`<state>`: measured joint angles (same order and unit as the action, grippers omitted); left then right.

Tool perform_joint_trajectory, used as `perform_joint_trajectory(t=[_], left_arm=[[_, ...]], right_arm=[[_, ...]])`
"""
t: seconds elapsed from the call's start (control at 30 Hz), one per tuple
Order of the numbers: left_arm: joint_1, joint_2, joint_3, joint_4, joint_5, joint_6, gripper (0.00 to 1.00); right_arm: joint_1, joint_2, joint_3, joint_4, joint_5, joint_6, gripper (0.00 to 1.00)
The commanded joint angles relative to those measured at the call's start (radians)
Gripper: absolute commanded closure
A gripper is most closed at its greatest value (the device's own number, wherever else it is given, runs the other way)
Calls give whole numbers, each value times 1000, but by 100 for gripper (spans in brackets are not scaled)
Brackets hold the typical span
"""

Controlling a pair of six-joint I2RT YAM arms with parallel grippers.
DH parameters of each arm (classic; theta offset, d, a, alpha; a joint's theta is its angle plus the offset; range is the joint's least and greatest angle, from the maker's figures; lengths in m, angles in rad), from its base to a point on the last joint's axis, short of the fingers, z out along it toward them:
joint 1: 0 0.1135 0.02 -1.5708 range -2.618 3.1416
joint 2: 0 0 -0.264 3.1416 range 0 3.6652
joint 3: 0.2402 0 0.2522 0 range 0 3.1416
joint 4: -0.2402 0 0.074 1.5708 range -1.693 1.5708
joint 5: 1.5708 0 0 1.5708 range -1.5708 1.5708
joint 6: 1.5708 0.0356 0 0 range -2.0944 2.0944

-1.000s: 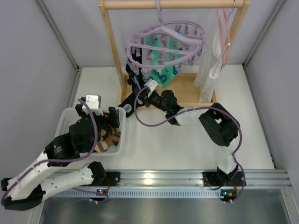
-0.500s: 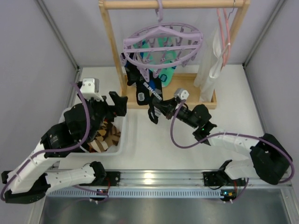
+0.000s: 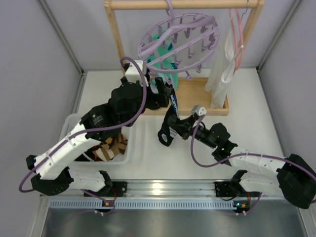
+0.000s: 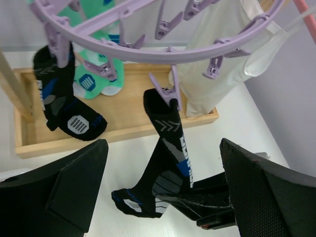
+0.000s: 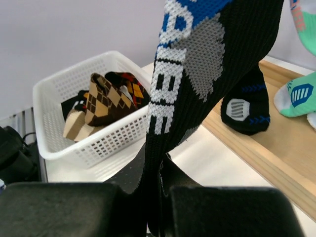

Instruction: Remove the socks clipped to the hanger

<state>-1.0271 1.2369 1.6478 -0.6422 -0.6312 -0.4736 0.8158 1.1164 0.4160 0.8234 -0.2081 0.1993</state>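
Observation:
The lavender hanger (image 3: 180,39) hangs tilted from the wooden rail, its ring (image 4: 148,42) filling the top of the left wrist view. A black sock with blue marks (image 4: 170,158) dangles from one clip peg (image 4: 167,93). My right gripper (image 3: 170,129) is shut on its lower part (image 5: 207,74) and holds it taut. My left gripper (image 4: 163,192) stands open just below the ring, one finger on each side of that sock, not touching it. Another black sock (image 4: 59,106) and teal-and-white socks (image 4: 96,74) stay clipped further back.
A white basket (image 3: 74,123) at the left holds brown argyle and striped socks (image 5: 108,98). The rack's wooden base (image 3: 207,96) lies under the hanger. A long white cloth (image 3: 222,69) and a thin pink hanger (image 3: 237,34) hang at the right.
My left arm has risen from over the basket up to the hanger, still open. My right gripper has drawn the black sock toward the near edge, and the hanger has tilted.

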Motion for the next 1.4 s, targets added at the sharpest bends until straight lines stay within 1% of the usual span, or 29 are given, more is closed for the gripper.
perform_joint_trajectory(t=[0.0,0.13,0.3,0.4,0.57,0.67,0.73,0.83,0.9,1.03,1.23,1.3,1.37], left_arm=[[2,21,20,127,99,-13,2],[1,99,64,159,113,0,2],[1,188,127,157,-44,32,3],[-1,205,124,157,-96,35,6],[1,205,98,179,-117,29,7],[13,199,70,234,-81,52,8],[34,200,52,259,0,59,11],[87,213,53,265,59,50,15],[108,208,46,277,70,49,17],[142,200,32,302,114,44,26],[168,231,32,322,176,46,29],[168,242,38,323,182,47,34],[168,254,46,325,185,52,37]], right_arm=[[16,-53,-2,30,6,57,100],[23,-73,-2,19,52,71,100],[29,-95,-6,26,56,86,100],[39,-98,-3,28,53,89,100],[43,-98,-2,42,39,109,100],[43,-90,1,65,6,124,100],[43,-87,4,74,-17,135,100],[45,-92,6,80,-30,143,100],[46,-96,6,79,-34,144,100],[48,-105,9,75,-46,147,100],[56,-99,21,71,-51,149,100],[60,-93,26,69,-50,149,100],[63,-86,27,72,-50,149,100]])
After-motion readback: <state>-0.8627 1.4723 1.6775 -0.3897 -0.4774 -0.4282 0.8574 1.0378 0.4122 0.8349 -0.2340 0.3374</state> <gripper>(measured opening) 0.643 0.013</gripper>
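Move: The clothespin holding the black lettered sock sits about 10 cm ahead of the open left hand, some 5 cm to its right and 2 cm lower; the hanger's rim passes 4 cm or so above the clothespin. The other black sock hangs roughly 14 cm ahead of the left hand, 5 cm left and 8 cm down, the green socks about 20 cm straight ahead and 8 cm down. From the right hand, already pinching the lettered sock, the clothespin is about 15 cm up, 6 cm forward and 1 cm left. The lettered sock's clothespin is what the left hand closes in on: it slides right about 5 cm, then reaches forward under the hanger's rim, some 9 cm forward in all and slightly down, its fingers narrowing to about two-thirds open either side of the clothespin. The right hand keeps its pinch on the sock, rising 3 cm, then easing back as far. ##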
